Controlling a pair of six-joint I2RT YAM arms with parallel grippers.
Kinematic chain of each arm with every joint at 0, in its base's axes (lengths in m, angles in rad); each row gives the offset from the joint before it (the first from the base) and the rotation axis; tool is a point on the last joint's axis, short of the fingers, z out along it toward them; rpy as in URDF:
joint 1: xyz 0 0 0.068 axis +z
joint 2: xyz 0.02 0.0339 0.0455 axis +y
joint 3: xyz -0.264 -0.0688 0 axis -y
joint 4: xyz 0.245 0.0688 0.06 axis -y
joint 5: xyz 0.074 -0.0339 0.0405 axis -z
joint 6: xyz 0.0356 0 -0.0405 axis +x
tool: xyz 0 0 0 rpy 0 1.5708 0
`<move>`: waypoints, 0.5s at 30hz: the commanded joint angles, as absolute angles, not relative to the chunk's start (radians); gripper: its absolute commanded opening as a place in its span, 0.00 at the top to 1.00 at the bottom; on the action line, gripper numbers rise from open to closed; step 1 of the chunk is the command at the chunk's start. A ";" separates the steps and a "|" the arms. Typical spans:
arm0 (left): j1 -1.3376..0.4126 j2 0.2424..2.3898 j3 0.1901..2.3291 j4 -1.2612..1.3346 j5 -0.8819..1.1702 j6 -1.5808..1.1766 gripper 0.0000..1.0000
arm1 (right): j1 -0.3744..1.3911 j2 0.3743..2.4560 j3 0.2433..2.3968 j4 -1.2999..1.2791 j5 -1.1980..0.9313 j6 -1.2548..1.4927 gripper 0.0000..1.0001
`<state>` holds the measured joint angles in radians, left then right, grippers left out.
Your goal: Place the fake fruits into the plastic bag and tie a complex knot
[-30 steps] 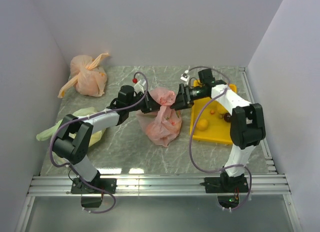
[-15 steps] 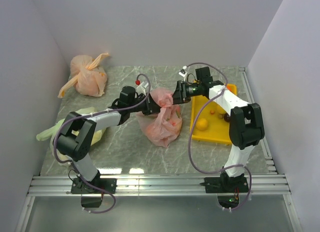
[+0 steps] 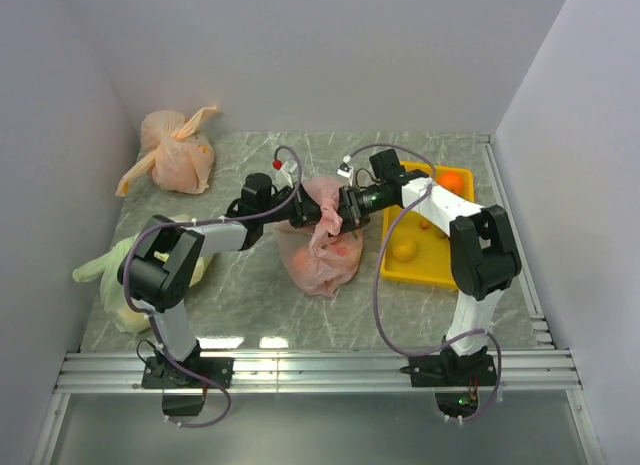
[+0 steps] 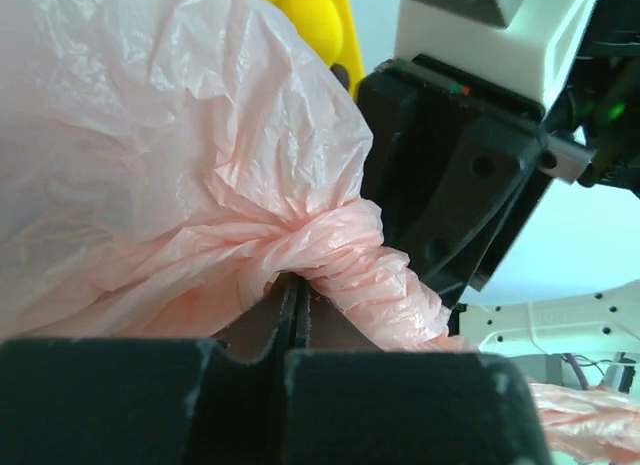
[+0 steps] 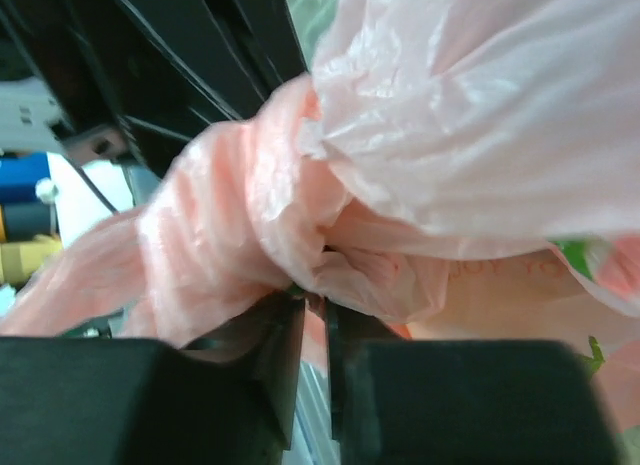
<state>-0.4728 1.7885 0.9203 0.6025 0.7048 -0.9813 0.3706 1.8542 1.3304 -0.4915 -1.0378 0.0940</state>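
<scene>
The pink plastic bag stands mid-table with fake fruits showing faintly through it. Its top is gathered into a twisted pink handle strip, the knot area; whether it is tied tight I cannot tell. My left gripper is shut on the base of that strip, coming in from the left. From the right, my right gripper meets it, jaws nearly together and pinching bunched pink plastic at their tips. More fake fruits lie in the yellow tray.
An orange-peach tied bag sits at the back left. A yellow-green bag lies at the left edge under my left arm. The yellow tray is right of the pink bag, with an orange fruit at its far corner. Walls close in three sides.
My right gripper has moved left from the tray side to the bag's top and its jaws have narrowed onto the plastic. The left gripper kept its hold, its arm folding inward.
</scene>
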 commanded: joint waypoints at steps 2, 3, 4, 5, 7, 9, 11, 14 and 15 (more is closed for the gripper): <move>-0.474 1.781 0.953 0.733 0.749 -1.016 1.00 | 0.353 1.868 1.438 -0.664 -1.049 -0.040 0.62; -0.469 1.776 0.948 0.730 0.753 -1.014 1.00 | 0.342 1.865 1.457 -0.678 -1.036 -0.043 0.58; -0.471 1.772 0.942 0.727 0.759 -1.012 1.00 | 0.330 1.864 1.474 -0.692 -1.031 -0.043 0.54; -0.469 1.767 0.933 0.723 0.761 -1.009 1.00 | 0.307 1.858 1.498 -0.707 -1.031 -0.035 0.49; -0.468 1.756 0.925 0.719 0.772 -0.997 1.00 | 0.279 1.852 1.511 -0.719 -1.049 -0.038 0.44; -0.465 1.752 0.925 0.707 0.779 -0.989 1.00 | 0.247 1.832 1.502 -0.707 -1.061 -0.026 0.44; -0.466 1.752 0.925 0.704 0.788 -0.982 1.00 | 0.232 1.807 1.458 -0.620 -1.081 0.044 0.44; -0.462 1.759 0.928 0.707 0.801 -0.985 1.00 | 0.224 1.805 1.415 -0.517 -1.074 0.127 0.47; -0.463 1.763 0.930 0.719 0.804 -0.986 1.00 | 0.233 1.810 1.408 -0.497 -1.063 0.144 0.47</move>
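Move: Right between the two grippers is the pink bag's twisted neck, about 3 cm left of the right hand and 1 cm ahead, at its height. The bag's filled body sits some 6 cm back, 6 cm left and 9 cm below that hand; the lemon in the yellow tray is 17 cm right, 7 cm back and 11 cm down. From the left hand the neck is only 2 cm to the right, level with its fingertips. Opening from nearly shut to about half wide, the right fingers let go of the bag plastic and the hand backs off from the twisted neck, about 5 cm to the right and 4 cm forward, rising some 3 cm, with a slight clockwise turn. The left hand keeps its closed pinch at the base of the twist, lifting only about 1 cm. ##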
